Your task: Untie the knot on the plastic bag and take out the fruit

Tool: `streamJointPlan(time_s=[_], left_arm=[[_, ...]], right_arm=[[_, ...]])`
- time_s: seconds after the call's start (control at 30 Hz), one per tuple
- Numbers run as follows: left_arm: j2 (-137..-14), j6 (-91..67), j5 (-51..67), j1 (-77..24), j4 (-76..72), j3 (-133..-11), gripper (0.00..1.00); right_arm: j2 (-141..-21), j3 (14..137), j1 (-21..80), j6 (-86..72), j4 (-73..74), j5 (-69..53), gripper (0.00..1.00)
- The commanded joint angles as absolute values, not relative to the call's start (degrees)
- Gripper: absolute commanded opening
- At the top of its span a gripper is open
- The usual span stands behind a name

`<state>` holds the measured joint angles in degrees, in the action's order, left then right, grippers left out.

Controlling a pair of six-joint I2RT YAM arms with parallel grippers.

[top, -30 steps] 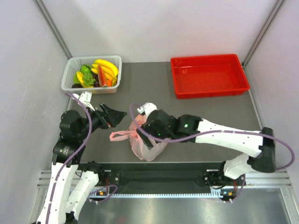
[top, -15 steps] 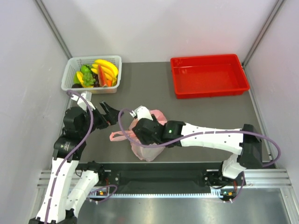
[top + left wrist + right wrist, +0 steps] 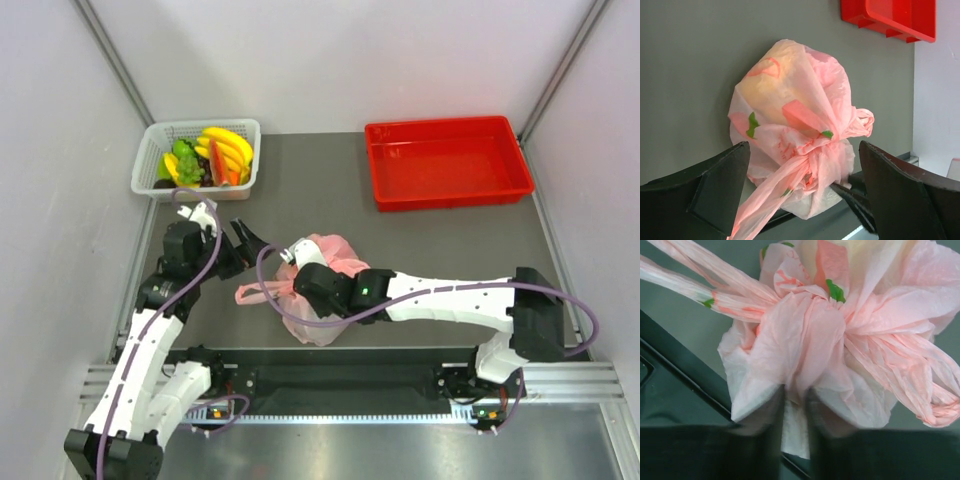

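The pink plastic bag (image 3: 320, 290) lies tied near the table's front edge. Its knot (image 3: 816, 149) is a bunched twist on the near side, and one loose handle strip (image 3: 250, 292) trails to the left. The fruit is inside the bag; only a pale yellowish shape (image 3: 769, 86) shows through the film. My right gripper (image 3: 297, 283) (image 3: 796, 405) has its blurred fingers close together, pinching a fold of film just below the knot. My left gripper (image 3: 250, 240) (image 3: 805, 200) stands wide open to the bag's upper left, facing the knot without touching it.
A white basket (image 3: 150, 150) with larger bananas, grapes and red-orange slices stands at the back left. A red tray (image 3: 447, 190) is at the back right. A black rail (image 3: 340, 358) runs along the front edge right under the bag.
My right gripper has lowered onto the bag and its jaws have closed from wide open onto the film. The left arm has lowered, still open.
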<state>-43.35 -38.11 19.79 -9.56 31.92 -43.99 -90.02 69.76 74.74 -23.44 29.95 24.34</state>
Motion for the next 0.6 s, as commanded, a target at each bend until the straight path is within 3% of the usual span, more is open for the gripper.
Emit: streamJointPlan(time_s=[0.0, 0.07, 0.33, 0.57], left_arm=[[-45.3, -39.5, 22.4, -10.5, 24.6, -43.3, 0.94], [-47.3, -39.6, 22.2, -12.2, 23.6, -43.2, 0.94], [-56.7, -39.8, 17.5, -23.9, 18.6, -43.2, 0.94], [-63.3, -41.6, 15.2, -27.8, 12.8, -42.5, 0.94]], right_arm=[[-88.5, 67.9, 74.9, -21.7, 31.5, 23.8, 0.09], [-87.9, 66.9, 74.4, -21.3, 31.9, 24.0, 0.00], [-82.4, 60.8, 73.6, -14.5, 34.9, 28.4, 0.00], [-78.8, 59.2, 73.5, -9.9, 36.1, 31.3, 0.00]])
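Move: The plastic bag's pink film lies right at the right hand's nearly shut fingertips. The knot is about 4 cm ahead of that hand and 2 cm to its left, at about its height, and the bag's short loop sticks out 8 cm to the right of the knot. From the left hand, the knot is roughly 9 cm to the right, 2 cm back and 11 cm below. The long handle loop's middle lies straight left-right level with that hand, some 6 cm back and 13 cm down. The pink film just on the near side of the knot gets pinched as the right fingers close fully on it; the right hand then drags it some 7 cm to the right at almost constant height, tilting slightly. The left hand, fingers still wide open, follows the knot about 9 cm to the right, sinking about 5 cm as it turns some 15 degrees clockwise. ##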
